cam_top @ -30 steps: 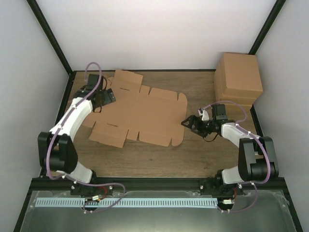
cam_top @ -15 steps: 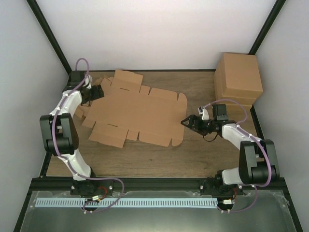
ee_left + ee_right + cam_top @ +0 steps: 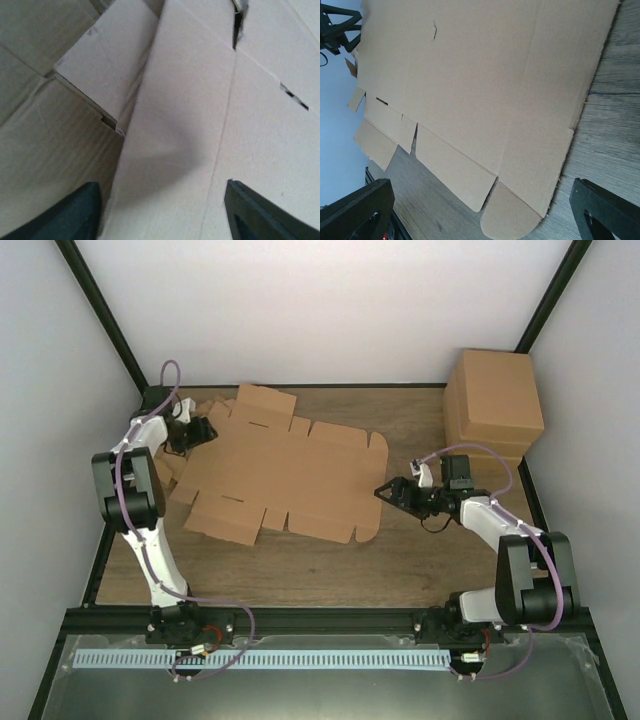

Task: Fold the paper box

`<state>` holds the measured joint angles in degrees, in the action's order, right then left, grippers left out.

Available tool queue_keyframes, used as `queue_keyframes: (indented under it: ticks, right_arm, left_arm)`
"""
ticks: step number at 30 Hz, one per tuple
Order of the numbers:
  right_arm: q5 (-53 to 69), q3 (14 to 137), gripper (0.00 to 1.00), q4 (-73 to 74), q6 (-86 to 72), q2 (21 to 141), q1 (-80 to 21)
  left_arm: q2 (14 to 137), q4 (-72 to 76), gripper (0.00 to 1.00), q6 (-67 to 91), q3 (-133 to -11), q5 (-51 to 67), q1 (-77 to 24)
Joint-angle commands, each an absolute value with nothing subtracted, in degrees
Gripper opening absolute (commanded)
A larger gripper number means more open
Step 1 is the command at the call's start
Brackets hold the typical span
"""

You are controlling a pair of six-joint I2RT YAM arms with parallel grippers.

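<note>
The paper box [image 3: 290, 475] lies flat and unfolded on the wooden table, a brown die-cut blank with rounded flaps. My left gripper [image 3: 203, 430] hovers at its far left edge, open, and both fingers show in the left wrist view. Between and under them runs a long cardboard panel [image 3: 175, 125] of the box; I see no contact. My right gripper [image 3: 386, 492] is just off the box's right edge, open wide, with nothing between its fingers. In the right wrist view, the box [image 3: 485, 75] spreads away from the gripper [image 3: 482, 207], a rounded corner flap [image 3: 512, 217] nearest.
A tall stack of brown cardboard boxes [image 3: 493, 405] stands at the back right. More cardboard blanks [image 3: 165, 468] poke out from under the box's left side, also seen as the blanks [image 3: 35, 125] in the left wrist view. Black frame posts edge the table.
My left arm has swung back toward the far left corner, taking its gripper from over the box's left flap to its far left edge, and its jaws have narrowed a little. The right arm barely moved.
</note>
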<state>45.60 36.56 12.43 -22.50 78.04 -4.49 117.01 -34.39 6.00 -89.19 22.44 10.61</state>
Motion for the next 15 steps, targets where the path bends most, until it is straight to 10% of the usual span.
queue_keyframes:
  ticks: [1, 15]
  right_arm:
    - [45.7, 37.1, 1.00, 12.9, -21.7, 77.2, -5.1]
    - [43.9, 37.2, 1.00, 14.0, -21.4, 77.4, -5.1]
  left_arm:
    - [119.4, -37.5, 0.65, 3.9, -90.8, 28.0, 10.7]
    - [106.3, -38.0, 0.17, 4.4, -82.3, 26.1, 5.5]
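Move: The paper box sheet's left edge is almost under the left gripper, about 1 cm to its right and 2 cm below, already between the open fingers. The sheet's far slotted flap is some 10 cm ahead and 13 cm right of that hand, its near slotted flap about 25 cm back and 9 cm right; the stack of blanks is roughly 8 cm back and 7 cm left. From the right hand, that edge is some 46 cm left and 20 cm ahead, about 4 cm lower. Close the left fingers from about three-quarters open to nearly shut on the sheet's left edge, bringing the gripper right the whole while. Dip about 1 cm first, then rise some 3 cm while drawing back, ending about 4.5 cm right and 3 cm back, with the edge between the fingertips. ##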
